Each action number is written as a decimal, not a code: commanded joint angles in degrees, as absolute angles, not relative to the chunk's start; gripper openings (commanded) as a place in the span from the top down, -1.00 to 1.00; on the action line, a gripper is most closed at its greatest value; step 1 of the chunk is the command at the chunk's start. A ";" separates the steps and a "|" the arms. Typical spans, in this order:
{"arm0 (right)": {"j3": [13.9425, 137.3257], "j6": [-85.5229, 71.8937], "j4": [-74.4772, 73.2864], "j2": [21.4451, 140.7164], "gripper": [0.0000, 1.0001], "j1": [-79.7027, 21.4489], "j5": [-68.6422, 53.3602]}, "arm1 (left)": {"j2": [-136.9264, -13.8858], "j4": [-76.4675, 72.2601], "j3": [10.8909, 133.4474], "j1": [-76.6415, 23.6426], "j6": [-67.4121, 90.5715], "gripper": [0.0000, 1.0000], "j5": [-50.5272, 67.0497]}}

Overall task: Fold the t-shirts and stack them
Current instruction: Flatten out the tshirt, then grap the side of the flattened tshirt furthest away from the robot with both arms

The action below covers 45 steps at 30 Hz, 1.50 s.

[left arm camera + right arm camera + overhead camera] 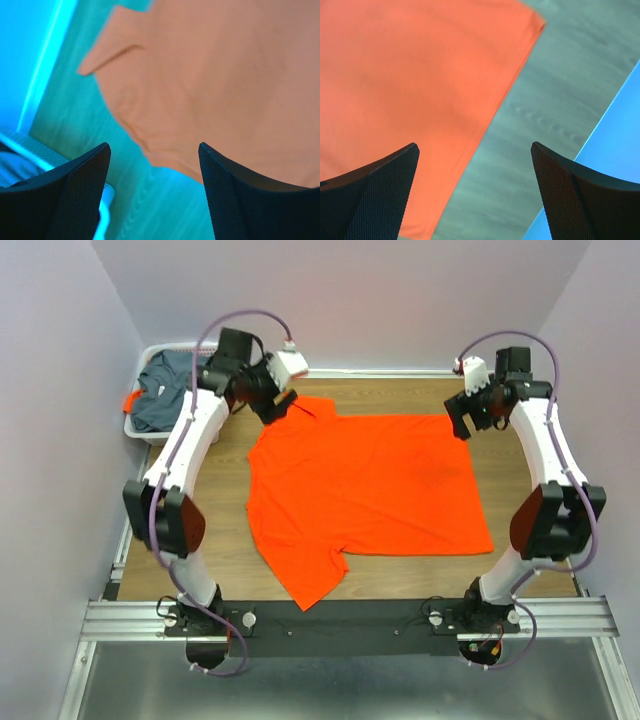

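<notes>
The orange t-shirt (365,495) lies spread flat on the wooden table (225,560), one sleeve pointing to the near edge. My left gripper (277,410) hovers open above the shirt's far left sleeve, nothing between its fingers. In the left wrist view the gripper (155,150) frames bare table beside the orange t-shirt's (225,75) edge. My right gripper (462,427) hangs open over the far right corner. In the right wrist view the gripper (475,147) straddles the orange t-shirt's (410,75) hem, holding nothing. The dark grey-blue t-shirt (165,390) lies crumpled in the basket.
The white slotted basket (131,426) stands at the far left corner, against the wall. Walls close in the table at the back and on both sides. A metal rail (350,618) with both arm bases runs along the near edge.
</notes>
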State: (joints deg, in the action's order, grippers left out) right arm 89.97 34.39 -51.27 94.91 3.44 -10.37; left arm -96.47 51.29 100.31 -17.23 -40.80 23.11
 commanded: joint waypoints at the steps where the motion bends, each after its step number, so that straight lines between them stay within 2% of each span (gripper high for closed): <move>1: 98.41 27.08 -46.06 103.07 -1.00 3.69 -11.78 | -107.54 46.24 111.33 -9.52 -30.25 -0.58 30.40; 3: 101.06 24.62 -43.43 105.54 -1.00 4.04 -11.69 | -112.03 41.17 116.62 -7.92 -24.64 -0.59 30.33; 8: 110.54 20.40 -39.82 114.84 -1.00 4.31 -11.08 | -118.73 30.16 121.19 -7.65 -18.82 -0.62 24.45; 13: 119.96 16.71 -38.76 123.12 -0.99 4.48 -9.06 | -131.19 30.50 133.21 -7.73 -13.64 -0.58 19.17; 19: 128.49 19.68 -38.58 132.53 -0.93 4.39 -1.26 | -135.61 26.38 132.02 -7.73 -13.98 -0.56 16.35; 21: 128.94 21.26 -38.67 133.94 -1.00 4.39 -0.35 | -136.58 25.58 132.62 -7.73 -14.06 -0.57 17.39; 25: 127.00 22.77 -38.58 135.43 -1.00 4.75 -1.41 | -141.40 25.93 137.18 -7.73 -10.74 -0.54 15.82; 30: 124.81 22.76 -38.67 136.84 -0.98 4.92 -0.53 | -143.43 27.94 136.15 -8.09 -9.23 -0.33 17.14; 34: 123.75 22.59 -38.67 137.55 -0.86 5.45 -1.23 | -144.75 30.32 134.91 -8.44 -9.76 -0.15 17.32; 36: 124.27 22.33 -38.67 138.33 -0.82 5.71 -1.41 | -145.02 30.76 134.30 -8.44 -9.58 -0.12 16.88; 45: 127.61 21.45 -38.58 142.64 -0.36 6.94 -2.98 | -146.34 33.22 133.77 -8.96 -9.84 -0.09 15.21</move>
State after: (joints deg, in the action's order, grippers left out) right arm 124.99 22.09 -38.81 139.68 6.31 -2.24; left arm -145.49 31.09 134.69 -8.49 -10.39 16.88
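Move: The left hand goes for the t-shirt's far left corner, some 24 cm ahead, 2 cm to its left and 24 cm below. The basket stands about 20 cm ahead of that hand and 32 cm to its left. The right hand's target, the far right corner, lies roughly 20 cm ahead, 4 cm to its right and 18 cm down; the near right corner is some 26 cm back and 1 cm left. Both open hands reach forward some 20 cm, then sink towards the t-shirt's far corners, their fingers partly closing. ##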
